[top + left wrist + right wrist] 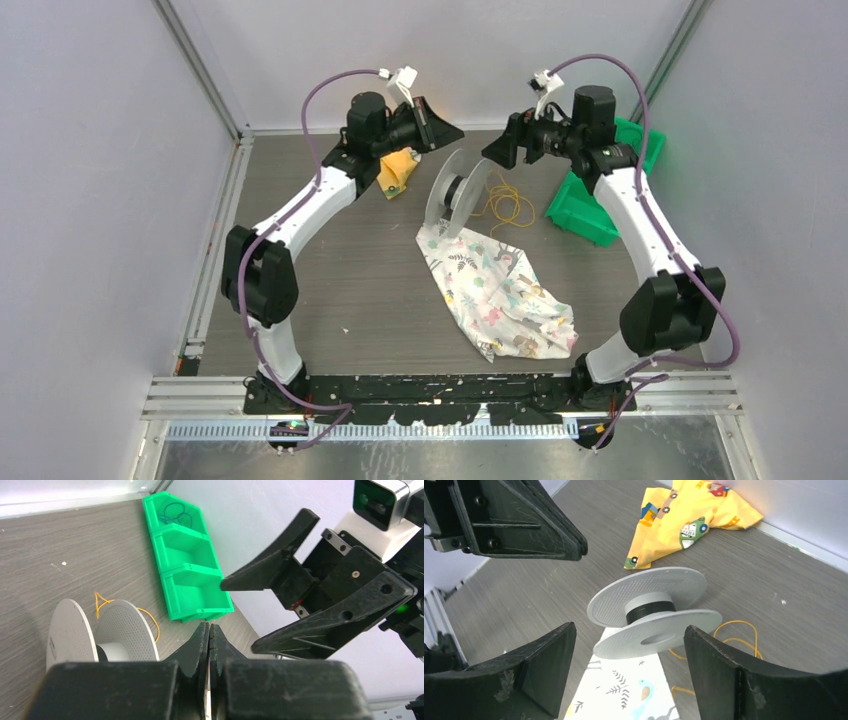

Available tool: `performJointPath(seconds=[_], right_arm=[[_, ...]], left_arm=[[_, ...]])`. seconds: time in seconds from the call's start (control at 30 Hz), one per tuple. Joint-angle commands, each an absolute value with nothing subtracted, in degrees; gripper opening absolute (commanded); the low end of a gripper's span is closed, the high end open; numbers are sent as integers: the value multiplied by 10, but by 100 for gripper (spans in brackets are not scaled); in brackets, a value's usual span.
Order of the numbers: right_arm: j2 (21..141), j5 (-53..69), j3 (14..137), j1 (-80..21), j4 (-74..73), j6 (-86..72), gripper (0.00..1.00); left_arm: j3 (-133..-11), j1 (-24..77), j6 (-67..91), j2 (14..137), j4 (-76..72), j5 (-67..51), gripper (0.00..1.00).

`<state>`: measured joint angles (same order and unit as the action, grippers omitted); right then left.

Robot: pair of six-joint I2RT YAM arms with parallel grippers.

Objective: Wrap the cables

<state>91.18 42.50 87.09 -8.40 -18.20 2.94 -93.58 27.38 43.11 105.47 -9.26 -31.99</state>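
Observation:
A white two-rimmed spool (458,190) stands on its rims at the table's back middle, partly on the patterned cloth. The thin yellow cable (505,205) lies in loose loops on the table just right of the spool, also showing in the right wrist view as cable (736,635) to the right of the spool (649,610). My left gripper (440,128) hovers above and left of the spool, its jaws pressed together (209,626) with nothing visible between them. My right gripper (495,150) hangs above the spool's right side, standing open (629,632) with the spool below its gap and apart from it.
A row of green bins (600,190) sits at the back right, one holding dark wire (175,512). A yellow printed cloth (398,170) lies back left of the spool. A white patterned cloth (500,290) spreads from the spool toward the front right.

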Motion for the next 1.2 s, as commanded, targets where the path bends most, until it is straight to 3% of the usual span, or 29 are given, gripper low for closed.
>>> performJointPath(seconds=[0.0,0.17,0.27,0.33,0.43,0.7,0.87,1.03,1.17], right_arm=[[827,344,852,-77,-164,-108,83],[805,268,834,-69,-200,-186,78],[824,169,853,-51,-293,-237,61],[823,107,821,-48,-306,-254,57],[837,60,786,-48,-338,-268,57],[922,68,754,-63,-343,-328,55],[951,72,692,-82,-253,-441,55],[1028,74,720,-111,-216,-500,56],[1077,75,735,-111,-189,-534,51]], left_arm=[[-922,272,437,1002,-137,-291,0],[-927,272,460,1014,-142,-319,0],[-924,272,452,1000,-127,-320,0],[-919,271,433,983,-101,-308,0],[-908,268,403,957,-44,-281,0],[-861,260,362,892,63,-178,0],[-840,258,360,875,66,-163,0],[-853,258,364,883,74,-176,0],[-856,258,362,880,81,-181,0]])
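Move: The right hand hangs open high over the table; the loose yellow cable lies about 29 cm below it, some 4 cm ahead and 5 cm to its right. Level with the cable and about 11 cm left of it stands the spool, its middle about 22 cm below the hand. The patterned cloth is centred 12 cm back and 3 cm right, the green box 9 cm ahead and 24 cm right. From the closed left hand the cable lies about 13 cm right, 4 cm ahead and 32 cm down. The right hand lifts about 4 cm, swings some 10 cm to its right, then dives to finish about 25 cm lower, easing back left near the end; it turns clockwise and tips from level to steeply down, narrowing its fingers to about half open over the cable strand at the cloth's edge, beside the spool. Meanwhile the left hand, still shut, withdraws left and slightly back from above the spool, turning some 15 degrees counter-clockwise. ##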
